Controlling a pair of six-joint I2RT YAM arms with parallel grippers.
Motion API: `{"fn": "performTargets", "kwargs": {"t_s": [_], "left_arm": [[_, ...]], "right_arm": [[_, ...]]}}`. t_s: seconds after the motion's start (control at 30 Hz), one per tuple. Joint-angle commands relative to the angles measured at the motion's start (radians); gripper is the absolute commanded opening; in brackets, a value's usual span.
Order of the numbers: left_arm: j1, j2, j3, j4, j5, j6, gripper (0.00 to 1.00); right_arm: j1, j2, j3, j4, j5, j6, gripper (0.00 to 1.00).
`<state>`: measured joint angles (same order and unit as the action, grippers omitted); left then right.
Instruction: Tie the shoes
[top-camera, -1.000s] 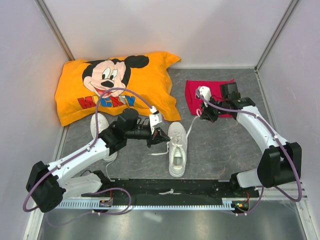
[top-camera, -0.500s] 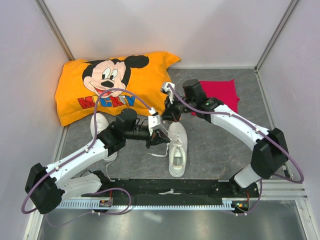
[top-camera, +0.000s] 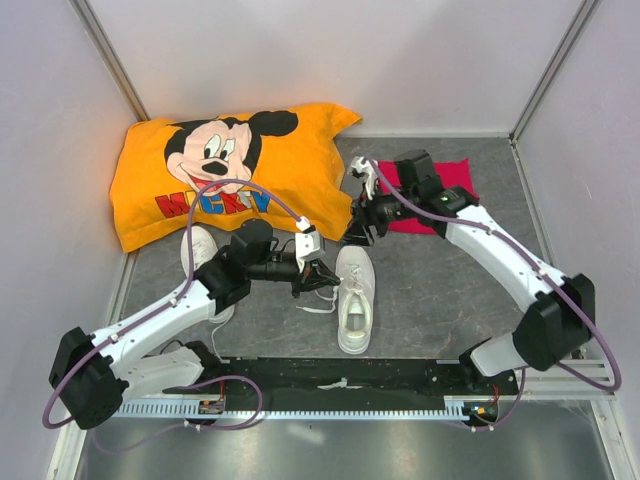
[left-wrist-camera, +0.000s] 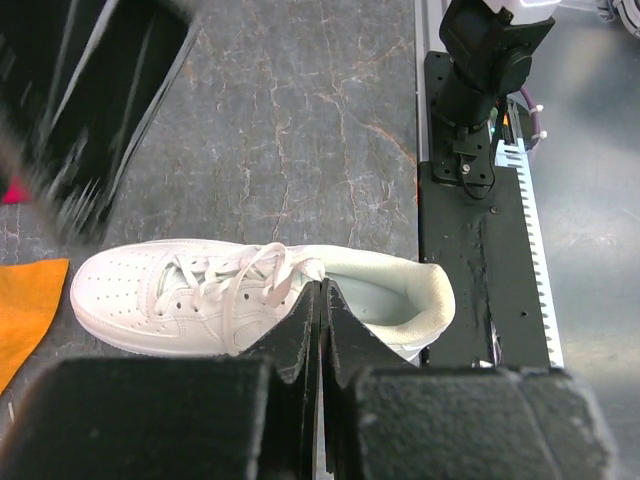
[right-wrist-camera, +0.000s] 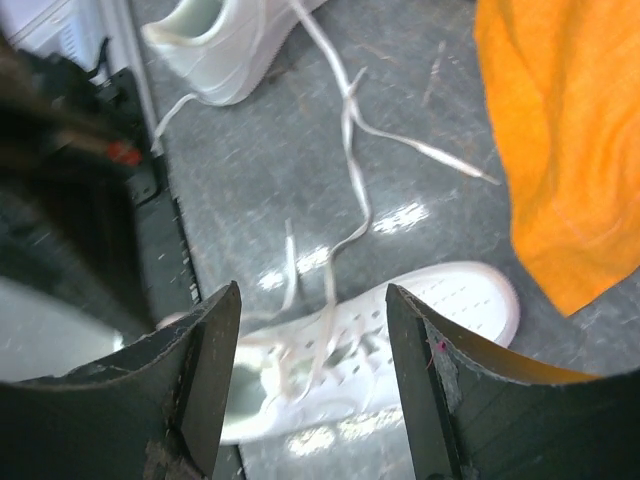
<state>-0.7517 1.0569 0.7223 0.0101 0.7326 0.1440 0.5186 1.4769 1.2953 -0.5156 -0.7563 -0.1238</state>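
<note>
One white shoe (top-camera: 355, 300) lies in the middle of the floor, toe toward the pillow. My left gripper (top-camera: 318, 273) is at its left side. In the left wrist view the left gripper (left-wrist-camera: 321, 287) is shut, with its tips on a lace (left-wrist-camera: 262, 272) at the tongue of this shoe (left-wrist-camera: 180, 290). My right gripper (top-camera: 356, 232) hangs open over the shoe's toe. In the right wrist view the right gripper (right-wrist-camera: 310, 295) is open and empty, with the shoe (right-wrist-camera: 400, 340) blurred below. The second shoe (top-camera: 199, 247) lies behind my left arm, and it also shows in the right wrist view (right-wrist-camera: 225, 45), with its loose laces (right-wrist-camera: 352, 130).
An orange Mickey Mouse pillow (top-camera: 235, 170) lies at the back left, its edge near the shoe's toe. A red cloth (top-camera: 445, 180) lies at the back right under my right arm. A black rail (top-camera: 340, 385) runs along the near edge. Walls close three sides.
My right gripper has swung left from the red cloth to above the shoe's toe, overshooting and then coming back a little. My left gripper has hardly moved and stays shut.
</note>
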Motion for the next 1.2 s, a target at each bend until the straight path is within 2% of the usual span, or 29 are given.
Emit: {"fn": "performTargets", "kwargs": {"t_s": [0.0,0.3,0.5,0.67,0.87,0.97,1.0,1.1,1.17], "left_arm": [[0.008,-0.011,0.0,0.056,-0.013,0.014,0.02],[0.008,0.006,0.003,0.064,-0.015,0.022,0.02],[0.008,0.026,0.005,0.073,-0.01,0.019,0.02],[0.008,0.035,0.009,0.08,-0.009,0.02,0.02],[0.008,0.032,0.006,0.08,-0.004,0.019,0.02],[0.008,0.032,0.002,0.08,0.004,0.023,0.01],[0.008,0.032,0.0,0.08,0.005,0.023,0.02],[0.008,0.029,-0.006,0.051,-0.005,0.037,0.02],[0.009,0.025,0.003,0.018,-0.038,0.042,0.1]], "right_arm": [[-0.005,-0.105,-0.066,-0.138,-0.165,-0.059,0.68],[0.031,-0.132,-0.137,-0.126,-0.262,0.001,0.66],[0.043,-0.119,-0.157,-0.093,-0.275,0.027,0.63],[0.06,-0.102,-0.174,-0.037,-0.27,0.065,0.49],[0.063,-0.084,-0.188,-0.017,-0.247,0.082,0.44],[0.063,-0.081,-0.183,-0.006,-0.247,0.09,0.33],[0.063,-0.086,-0.183,-0.004,-0.247,0.092,0.21],[0.064,-0.099,-0.188,0.005,-0.235,0.093,0.0],[0.063,-0.113,-0.195,0.003,-0.218,0.084,0.0]]}}
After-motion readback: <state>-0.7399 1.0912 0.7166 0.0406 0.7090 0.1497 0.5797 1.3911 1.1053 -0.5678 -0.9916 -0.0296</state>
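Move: The left gripper already holds the lace shut in its fingertips. That held lace is the right gripper's goal, about 9 cm straight back from the open right gripper and 2 cm lower. The right-hand shoe's middle lies about 4 cm back and 4 cm right of the left gripper, some 7 cm below. A loose lace tail lies on the floor about 6 cm back and 5 cm left of the left gripper, 10 cm down. Bring the open right gripper quickly back about 9 cm to the lace in the left fingertips, rolling it some 20 degrees and swinging its fingertips slightly counter-clockwise. Then ease it down a couple of centimetres and shut it to pinch the lace right at the left fingertips, while the left gripper stays nearly still and keeps its hold. ##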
